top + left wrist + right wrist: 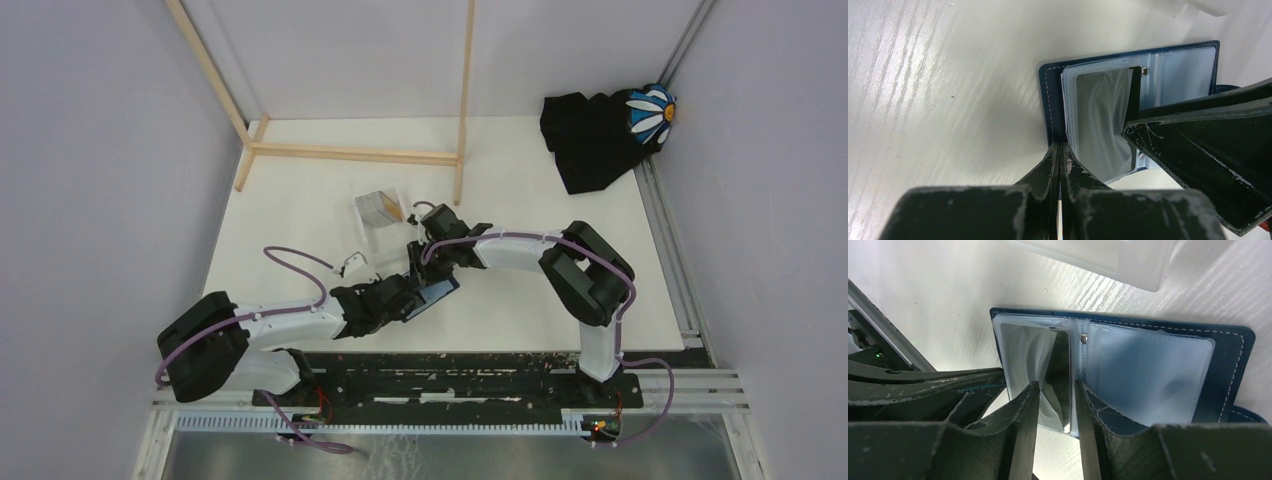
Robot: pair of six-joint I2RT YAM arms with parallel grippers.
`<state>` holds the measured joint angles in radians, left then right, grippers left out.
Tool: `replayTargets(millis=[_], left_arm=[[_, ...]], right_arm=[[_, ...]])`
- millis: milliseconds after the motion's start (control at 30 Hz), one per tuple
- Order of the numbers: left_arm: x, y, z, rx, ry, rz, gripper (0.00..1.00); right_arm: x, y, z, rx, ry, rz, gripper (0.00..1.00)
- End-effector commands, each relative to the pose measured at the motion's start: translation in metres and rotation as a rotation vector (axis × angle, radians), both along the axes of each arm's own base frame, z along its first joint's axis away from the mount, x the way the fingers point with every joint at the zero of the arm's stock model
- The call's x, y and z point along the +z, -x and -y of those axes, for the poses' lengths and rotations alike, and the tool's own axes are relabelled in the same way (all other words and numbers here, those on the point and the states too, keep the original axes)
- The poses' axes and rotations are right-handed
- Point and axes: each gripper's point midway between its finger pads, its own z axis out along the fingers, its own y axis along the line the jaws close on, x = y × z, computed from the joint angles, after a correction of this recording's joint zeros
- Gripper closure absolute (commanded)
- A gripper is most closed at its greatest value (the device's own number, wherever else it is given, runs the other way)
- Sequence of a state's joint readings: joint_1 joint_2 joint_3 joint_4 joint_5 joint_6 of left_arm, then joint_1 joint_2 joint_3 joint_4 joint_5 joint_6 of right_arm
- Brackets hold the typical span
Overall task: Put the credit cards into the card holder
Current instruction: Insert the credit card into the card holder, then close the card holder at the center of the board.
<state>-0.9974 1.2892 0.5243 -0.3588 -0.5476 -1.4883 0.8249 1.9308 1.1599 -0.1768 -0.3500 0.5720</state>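
Note:
The navy card holder lies open on the white table, its clear pockets facing up. My left gripper is shut on the edge of the card holder. A silvery credit card sits partly inside the pocket on the pinched flap, its near edge sticking out. My right gripper is open, with that card's edge in the gap between its fingers. The same card shows in the left wrist view, beside a right finger. More credit cards, orange-brown, stand in a clear box.
The clear plastic box stands just behind the card holder, and its rim shows at the top of the right wrist view. A wooden frame stands at the back. A black cloth lies at the back right.

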Motion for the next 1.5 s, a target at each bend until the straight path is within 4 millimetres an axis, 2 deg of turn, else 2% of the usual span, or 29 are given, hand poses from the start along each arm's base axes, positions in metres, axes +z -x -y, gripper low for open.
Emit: replayTargets(millis=[0, 400, 533, 700, 900, 1467], left_arm=[[-0.001, -0.002, 0.001, -0.002, -0.007, 0.01, 0.97], [0.008, -0.006, 0.004, -0.003, 0.004, 0.033, 0.97], [0.009, -0.007, 0.006, -0.01, 0.006, 0.038, 0.97], [0.011, -0.008, 0.007, -0.014, 0.012, 0.045, 0.97], [0.015, -0.013, 0.005, -0.007, 0.005, 0.073, 0.97], [0.044, -0.029, 0.015, -0.02, 0.017, 0.16, 0.97]], right_arm=[[0.017, -0.003, 0.006, 0.022, 0.04, 0.053, 0.61], [0.06, -0.013, 0.013, 0.001, 0.023, 0.169, 0.51], [0.07, -0.017, 0.022, -0.012, 0.05, 0.212, 0.48], [0.068, -0.031, 0.051, -0.066, 0.187, 0.298, 0.42], [0.06, -0.039, 0.079, -0.114, 0.325, 0.347, 0.41], [0.036, -0.03, 0.092, -0.132, 0.374, 0.305, 0.4]])
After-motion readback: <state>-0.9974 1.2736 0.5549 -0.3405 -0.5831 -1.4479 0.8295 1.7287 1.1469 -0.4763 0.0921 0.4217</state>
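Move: My right hand's part-open fingers are around the exposed edge of the card that already sits in the card holder's window pocket. The card's middle is some 2 cm to their left and about 1 cm below, while the strap at the holder's right end is about 9 cm right and 4 cm ahead. The white tray stands about 14 cm ahead and 8 cm left. From my left hand the card lies roughly 2 cm ahead, 3 cm right and 1 cm below. I keep my shut left fingers on the holder's left edge, lifting them off by nearly 2 cm only at the very end. My right fingers, already loosened, open further as I draw them away from the card, climb almost 5 cm, swing to the right and a little forward across the holder's right half to its strap end, about 9 cm over, then ease down some 2 cm, tilting to point more nearly straight down. ##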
